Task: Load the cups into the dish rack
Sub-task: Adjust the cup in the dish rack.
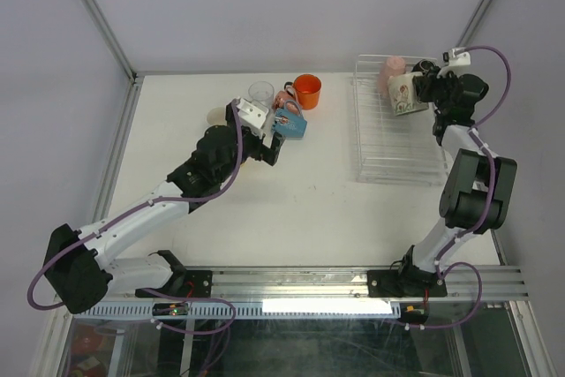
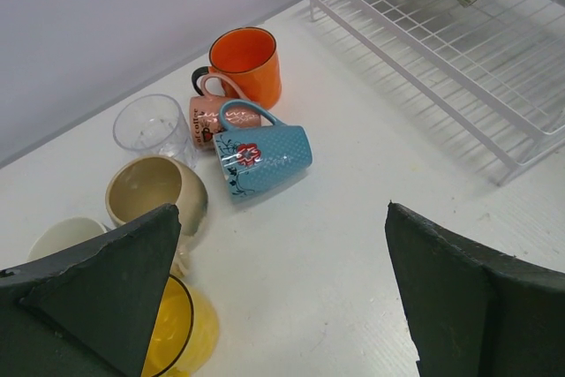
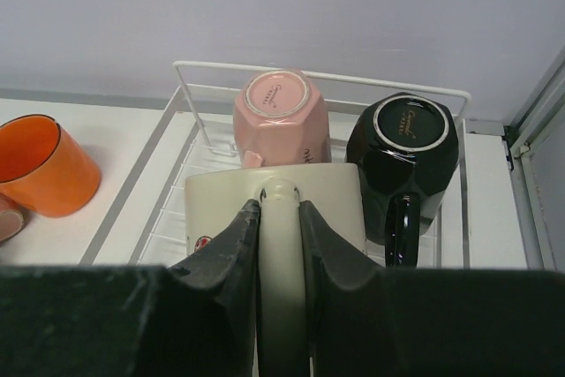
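Note:
My right gripper [image 3: 281, 207] is shut on the handle of a cream floral mug [image 3: 221, 209], held above the far end of the white dish rack [image 1: 397, 161]. A pink mug [image 3: 281, 116] and a black mug [image 3: 406, 152] stand upside down in the rack just beyond it. My left gripper [image 2: 282, 209] is open, empty, well above the table. Ahead of it a blue mug [image 2: 260, 158] lies on its side, with a pink mug [image 2: 216, 116], an orange mug [image 2: 247, 64] and a glass tumbler [image 2: 152, 125] behind. Beige [image 2: 154, 190], white [image 2: 66, 237] and yellow [image 2: 181, 333] mugs sit beside its left finger.
The loose cups cluster at the table's far middle [image 1: 282, 108], left of the rack. Walls close the back and both sides, and a metal rail [image 1: 309, 284] with the arm bases runs along the near edge.

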Robot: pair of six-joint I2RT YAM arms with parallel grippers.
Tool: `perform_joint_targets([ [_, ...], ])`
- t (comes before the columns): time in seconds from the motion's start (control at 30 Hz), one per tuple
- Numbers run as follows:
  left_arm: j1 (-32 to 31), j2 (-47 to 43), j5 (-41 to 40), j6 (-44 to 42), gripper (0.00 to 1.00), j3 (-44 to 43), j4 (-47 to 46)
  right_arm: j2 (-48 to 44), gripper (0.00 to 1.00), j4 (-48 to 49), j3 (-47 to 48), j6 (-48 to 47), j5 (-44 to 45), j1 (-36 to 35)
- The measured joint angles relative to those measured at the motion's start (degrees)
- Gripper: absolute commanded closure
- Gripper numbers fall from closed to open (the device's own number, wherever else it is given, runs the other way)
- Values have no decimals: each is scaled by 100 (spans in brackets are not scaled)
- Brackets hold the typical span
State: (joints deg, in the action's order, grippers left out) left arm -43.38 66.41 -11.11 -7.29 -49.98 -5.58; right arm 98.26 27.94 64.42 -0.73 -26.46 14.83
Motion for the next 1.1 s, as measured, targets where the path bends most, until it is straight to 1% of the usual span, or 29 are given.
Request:
perform_joint_targets([
  [0.13,0,114,-68,-42,1,11,4,190,100,208,17,-26,-83,2],
  [0.23,0,173,-87,-87,1,17,9,223,100,426,-164,-31,-192,76],
  [0.43,0,186,-101,-118,1,24,7,186,99,1399,-767,28,-601,409],
  [0.5,0,192,-101,-122,1,24,4,52,94,1641,-1043,55,-769,590],
  [0.6,0,205,-101,-125,1,24,7,-225,86,1683,-1421,7,-946,841],
  [0.73,0,216,-98,-125,1,24,7,-511,86,1414,-1692,-232,-1045,1062],
  [0.87,0,216,-98,-125,1,24,7,-693,86,929,-1725,-398,-1047,1154],
  [1.07,0,216,-98,-125,1,24,4,-973,86,-63,-1663,-516,-1045,1200],
  [1.1,0,216,-98,-125,1,24,7,-984,75,-254,-1620,-525,-1045,1204],
])
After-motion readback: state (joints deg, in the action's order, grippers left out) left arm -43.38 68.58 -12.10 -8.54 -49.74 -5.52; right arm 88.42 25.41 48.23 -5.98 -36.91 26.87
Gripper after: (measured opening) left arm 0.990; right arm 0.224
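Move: I'm still pinching the flowered cup by its handle, tilted, with my right hand. Its spot in the rack lies about 3 cm back, 4 cm to the right and 6 cm below that hand. At that same lower level, the black mug stands some 8 cm ahead and 6 cm right of my right hand, the pink mug about 8 cm ahead and 2 cm left. From my left hand the spot is roughly 35 cm right, 5 cm ahead and 10 cm lower. Keeping my right fingers shut on the handle, I ease down first, then draw the flowered cup back about 9 cm, with some 5 cm down and 5 cm to the right, away from the pink and black mugs towards the free rack space nearer me. My fingertips tip up slightly on the way, then down by about 10 degrees as I finish. ##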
